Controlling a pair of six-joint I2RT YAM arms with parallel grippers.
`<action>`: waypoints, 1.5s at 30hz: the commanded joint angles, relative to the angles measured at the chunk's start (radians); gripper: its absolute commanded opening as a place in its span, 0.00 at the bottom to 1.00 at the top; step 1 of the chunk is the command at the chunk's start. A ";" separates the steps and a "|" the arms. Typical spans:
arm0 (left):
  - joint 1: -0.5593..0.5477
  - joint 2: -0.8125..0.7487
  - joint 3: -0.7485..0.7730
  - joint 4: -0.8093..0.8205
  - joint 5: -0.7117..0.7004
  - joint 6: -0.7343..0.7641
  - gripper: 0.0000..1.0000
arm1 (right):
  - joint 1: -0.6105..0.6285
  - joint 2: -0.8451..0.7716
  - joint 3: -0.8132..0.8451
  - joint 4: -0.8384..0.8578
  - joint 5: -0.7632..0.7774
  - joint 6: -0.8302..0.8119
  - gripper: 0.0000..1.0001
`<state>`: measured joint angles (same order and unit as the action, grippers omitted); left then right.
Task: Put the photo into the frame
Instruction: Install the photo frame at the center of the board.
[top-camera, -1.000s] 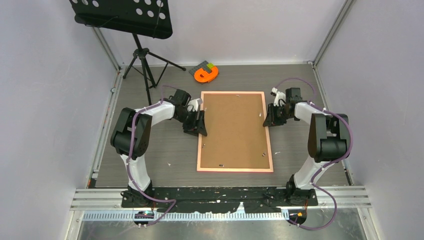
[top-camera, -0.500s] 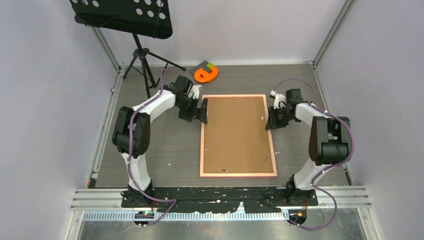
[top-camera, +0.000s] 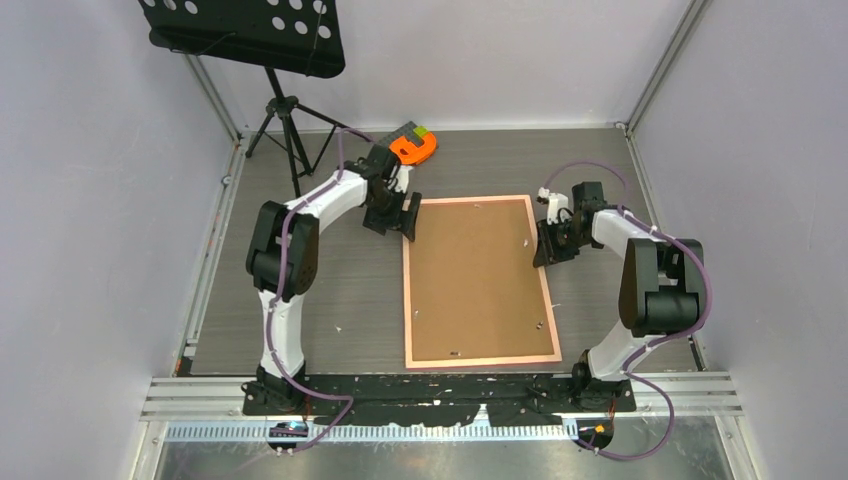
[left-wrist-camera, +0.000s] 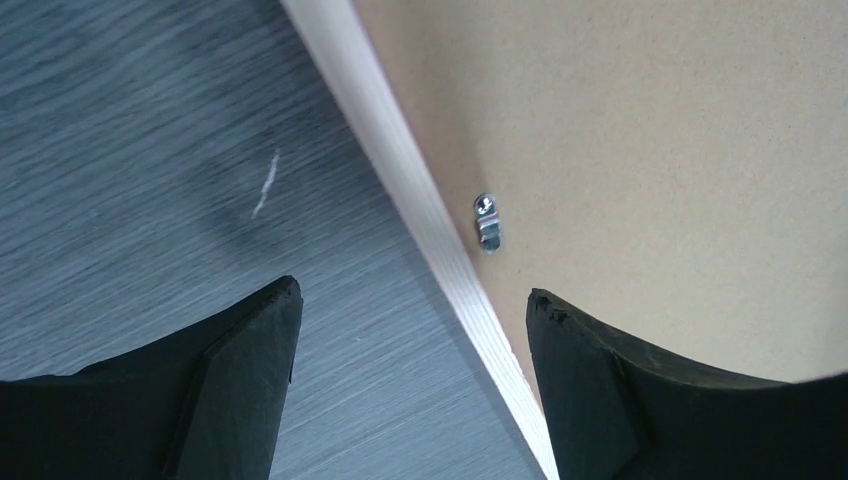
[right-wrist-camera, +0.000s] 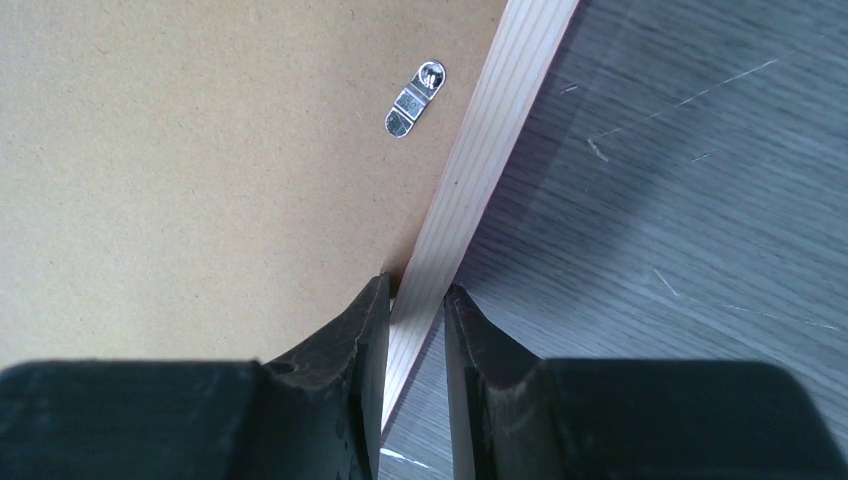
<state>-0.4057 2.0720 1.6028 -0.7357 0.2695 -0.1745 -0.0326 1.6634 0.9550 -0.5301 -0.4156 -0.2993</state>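
The frame, with its thin salmon-pink border, lies face down on the table, the brown backing board filling it. The photo is hidden. My left gripper is open at the frame's far-left corner. In the left wrist view its jaws straddle the pale frame edge without touching it, near a metal clip. My right gripper is shut on the frame's right edge. The right wrist view shows both fingers pinching the pale strip below another clip.
A small orange tape-like object lies just beyond the left gripper at the back. A black music stand on a tripod stands at the back left. Walls close in the table on three sides.
The frame has slid toward the near edge and right, turning slightly. My left gripper has opened and moved toward the far-left corner. The right gripper has kept its hold on the right edge.
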 joint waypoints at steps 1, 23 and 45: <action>-0.053 -0.002 0.043 -0.002 -0.079 0.020 0.81 | 0.004 -0.057 -0.009 -0.020 -0.041 -0.059 0.06; -0.085 0.081 0.082 0.005 -0.122 0.036 0.57 | -0.017 -0.039 -0.015 -0.010 -0.065 -0.048 0.06; -0.084 0.091 0.104 -0.015 -0.116 0.061 0.29 | -0.021 -0.034 -0.014 -0.008 -0.072 -0.041 0.06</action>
<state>-0.4892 2.1540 1.6791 -0.7513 0.1646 -0.1448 -0.0509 1.6554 0.9382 -0.5312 -0.4477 -0.3119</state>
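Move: The frame's left rail runs about 2 cm to the right of my left hand, level with it fore and aft and some 2 cm lower. A small metal clip on the board sits 2 cm right of that rail and 1 cm farther out. The frame's far left corner is about 9 cm ahead and 2 cm right; the orange tool is some 20 cm ahead and 3 cm right. From my right hand, the stretch of left rail I want lies about 31 cm left and 6 cm ahead. With open fingers I shift my left hand about 2 cm to the right until they straddle the left rail, then sink about 2 cm and close them from wide open to less than half, one finger outside the rail, the other inside by the clip. My right hand stays put, keeping its pinch on the right rail. ##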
